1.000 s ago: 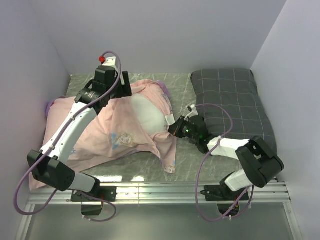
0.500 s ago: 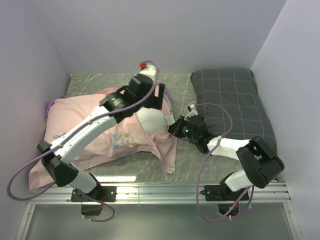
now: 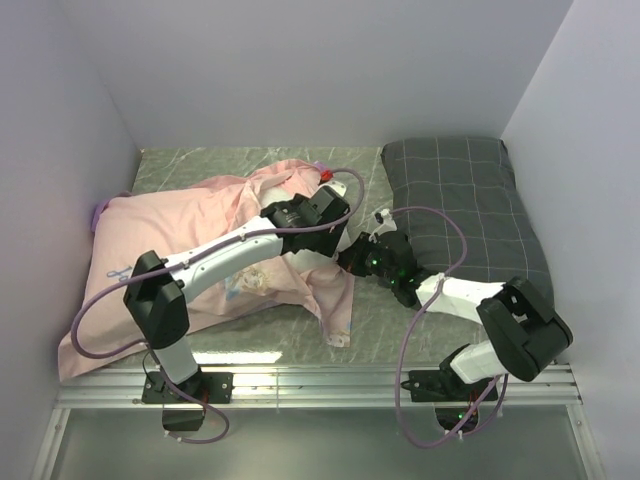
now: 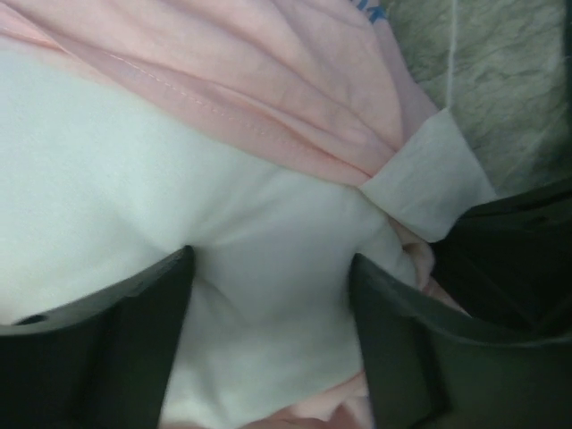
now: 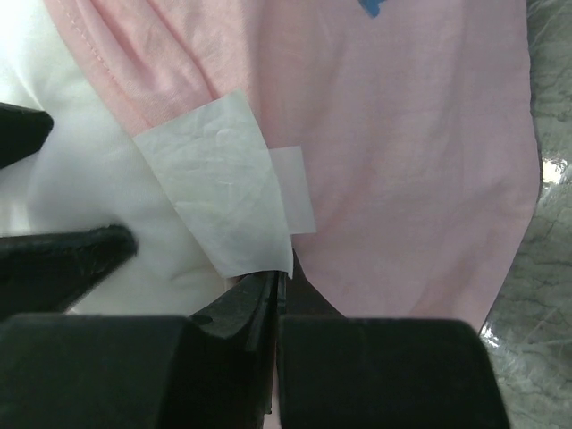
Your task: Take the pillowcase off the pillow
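The pink pillowcase (image 3: 190, 215) lies crumpled across the left of the table, its opening turned right. The white pillow (image 4: 134, 179) bulges out of that opening. My left gripper (image 3: 325, 228) hangs over this bare patch, open, its fingers straddling white pillow (image 4: 270, 268) with a strip of pink hem near the palm. My right gripper (image 3: 350, 255) sits just to the right, shut (image 5: 279, 277) on the pillowcase edge (image 5: 402, 134) at the pillow's corner. A white label (image 5: 223, 197) pokes out at its jaws. How much pillow is caught in them is hidden.
A dark grey checked pillow (image 3: 460, 200) fills the right side up to the right wall. A small purple thing (image 3: 100, 212) peeks out at the far left wall. The metal rail (image 3: 300, 375) runs along the near edge. A pink flap (image 3: 338, 315) trails toward it.
My left arm has swung from above the back edge of the pillowcase rightward and toward the front, down over the exposed pillow beside the right gripper, staying open. The right gripper has not moved.
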`<act>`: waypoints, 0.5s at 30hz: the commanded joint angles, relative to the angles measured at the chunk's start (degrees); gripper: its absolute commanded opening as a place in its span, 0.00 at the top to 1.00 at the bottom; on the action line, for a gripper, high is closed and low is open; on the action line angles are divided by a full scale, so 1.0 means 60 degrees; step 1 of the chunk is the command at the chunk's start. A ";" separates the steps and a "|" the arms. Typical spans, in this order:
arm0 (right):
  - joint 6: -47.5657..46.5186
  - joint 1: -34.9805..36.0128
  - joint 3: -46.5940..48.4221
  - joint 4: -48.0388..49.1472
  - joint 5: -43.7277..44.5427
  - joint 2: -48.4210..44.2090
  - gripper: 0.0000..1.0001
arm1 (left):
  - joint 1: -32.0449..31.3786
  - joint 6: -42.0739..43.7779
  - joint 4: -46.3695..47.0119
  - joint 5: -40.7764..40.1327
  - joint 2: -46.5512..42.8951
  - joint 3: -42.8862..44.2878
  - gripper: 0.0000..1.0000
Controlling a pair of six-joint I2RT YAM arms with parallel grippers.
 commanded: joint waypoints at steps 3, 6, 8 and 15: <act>-0.0261 0.0131 0.0424 -0.0001 0.0008 -0.0439 1.00 | -0.0028 -0.0068 -0.0717 -0.1054 0.0804 0.0158 0.73; -0.0364 0.0131 0.0380 -0.0206 0.0096 -0.0629 1.00 | 0.0249 -0.0053 -0.0717 -0.1174 0.0981 0.0640 1.00; -0.0481 0.0131 0.0336 -0.0411 0.0227 -0.0849 1.00 | 0.0614 -0.0024 -0.0587 -0.1144 0.0968 0.1094 1.00; -0.0686 0.0131 -0.0205 -0.0821 0.0725 -0.1742 1.00 | 0.2518 -0.0097 -0.0249 -0.0384 0.0661 0.2296 1.00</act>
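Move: The bare white part of the pillow is right under the open left fingers, its middle about 3 cm ahead, 3 cm left and 4 cm below. The white tag on the pillowcase rim is some 4 cm ahead, 6 cm right and 5 cm below. The shut right gripper, pinching that rim, is about 1 cm ahead, 6 cm right and 5 cm below. From the right hand the bare pillow is roughly 9 cm left, 2 cm ahead and 1 cm higher. Sink the left gripper about 2 cm onto the bare pillow and snap it shut, pinching up a fold of the white cloth. Then, keeping that grip, pull forward, partly up and left, away from the right gripper. Keep the right fingers closed on the pillowcase rim and raise them some 4 cm meanwhile, tilting them slightly upward. ##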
